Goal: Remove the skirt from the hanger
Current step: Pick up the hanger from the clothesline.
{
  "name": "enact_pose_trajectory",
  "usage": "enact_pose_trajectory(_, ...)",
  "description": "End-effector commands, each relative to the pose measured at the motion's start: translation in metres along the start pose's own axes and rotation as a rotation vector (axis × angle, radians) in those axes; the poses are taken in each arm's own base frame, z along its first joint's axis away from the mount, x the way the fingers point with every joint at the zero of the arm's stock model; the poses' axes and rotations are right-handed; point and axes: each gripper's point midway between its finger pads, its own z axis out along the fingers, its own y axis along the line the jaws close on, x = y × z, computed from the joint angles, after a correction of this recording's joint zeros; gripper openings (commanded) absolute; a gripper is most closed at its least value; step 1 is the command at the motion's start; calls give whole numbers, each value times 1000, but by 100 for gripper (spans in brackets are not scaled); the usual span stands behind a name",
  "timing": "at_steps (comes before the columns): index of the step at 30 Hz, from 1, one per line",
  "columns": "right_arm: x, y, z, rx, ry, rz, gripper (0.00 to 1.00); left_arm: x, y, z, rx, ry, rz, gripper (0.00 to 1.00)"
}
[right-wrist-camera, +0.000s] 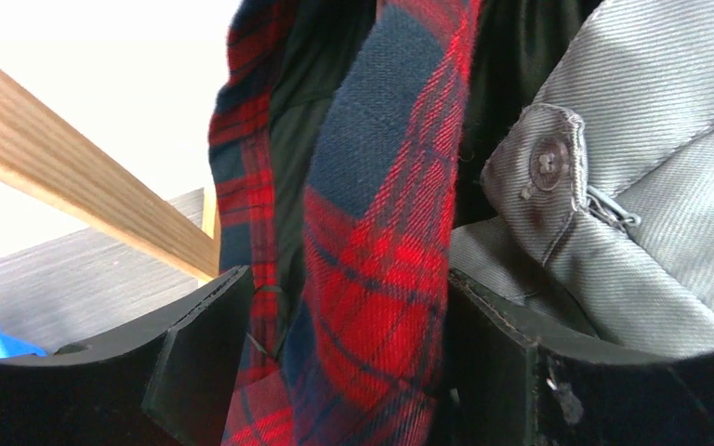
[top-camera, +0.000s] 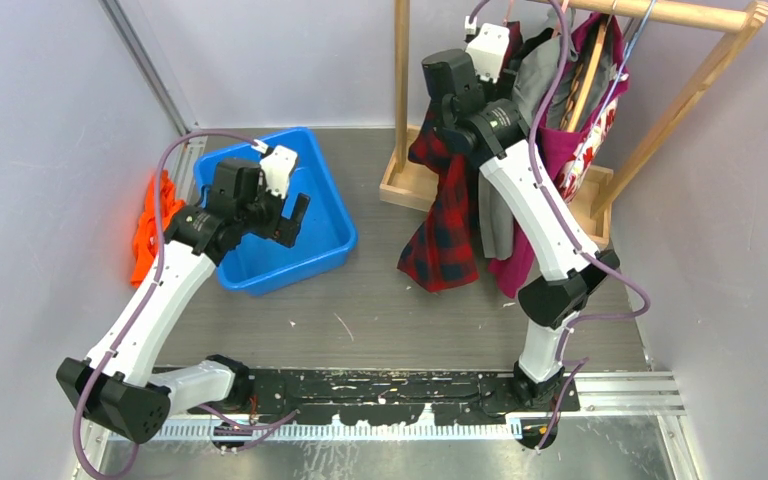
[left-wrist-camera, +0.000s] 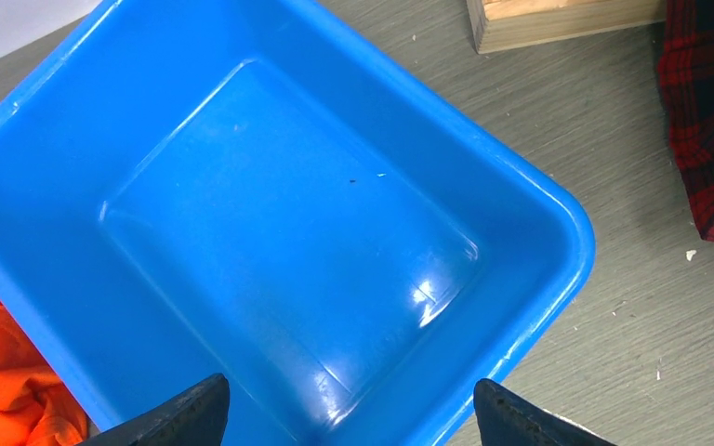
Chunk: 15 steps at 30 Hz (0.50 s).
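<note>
The red and navy plaid skirt (top-camera: 447,215) hangs from the left end of the wooden rack, its hem close to the table. In the right wrist view its bunched fabric (right-wrist-camera: 372,279) fills the space between my right gripper's (right-wrist-camera: 346,286) two black fingers, touching both, and the gripper is closing on it high up near the rail. The skirt's hanger is hidden behind the arm and the garments. My left gripper (top-camera: 290,218) hovers over the blue bin (top-camera: 310,260), open, with nothing between its fingers (left-wrist-camera: 186,418).
A grey garment (right-wrist-camera: 632,186) with a button hangs right beside the skirt, then a magenta one (top-camera: 585,140). The wooden rack's rail (top-camera: 660,12) and base (top-camera: 410,185) stand at the back. An orange cloth (top-camera: 150,225) lies left of the bin's rim (left-wrist-camera: 558,214).
</note>
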Motion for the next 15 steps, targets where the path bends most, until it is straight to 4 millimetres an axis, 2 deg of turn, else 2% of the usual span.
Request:
enact_pose_trajectory(1,-4,-9,17,63,-34,110,78,-13,3,-8,-15,-68,7,99)
enact_pose_trajectory(4,8,-13,27,73,-5,110,72,-13,3,-8,-17,-67,10,99)
enact_pose_trajectory(7,15,-14,35,65,18,112,55,-13,4,-8,-21,-65,12,99)
enact_pose_trajectory(12,16,-16,35,54,28,64,4,-13,5,-7,-25,-65,12,99)
enact_pose_trajectory(15,12,-19,32,40,24,8,1,-13,4,-6,-23,-65,12,99)
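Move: The right hand, open, has a fold of the red plaid skirt loosely between its fingers; the spot to grip lies about 4 cm lower, 3 cm to the right and 2 cm ahead. The near part of the grey garment hangs some 8 cm right and 5 cm ahead, the rack's wooden post about 12 cm left and 4 cm ahead, both at about hand height. From the left hand that fold is roughly 17 cm ahead, 31 cm right and 12 cm higher. The right hand sinks and slides to its right with a little forward reach, about 5 cm in all, down along the hanging fold of the plaid skirt and towards the grey garment, its wrist swinging only some 5 degrees clockwise. During the later part of the reach its wide-open fingers close most of the way and pinch the plaid fold between the pads, slowing to a near stop as the grip forms. ##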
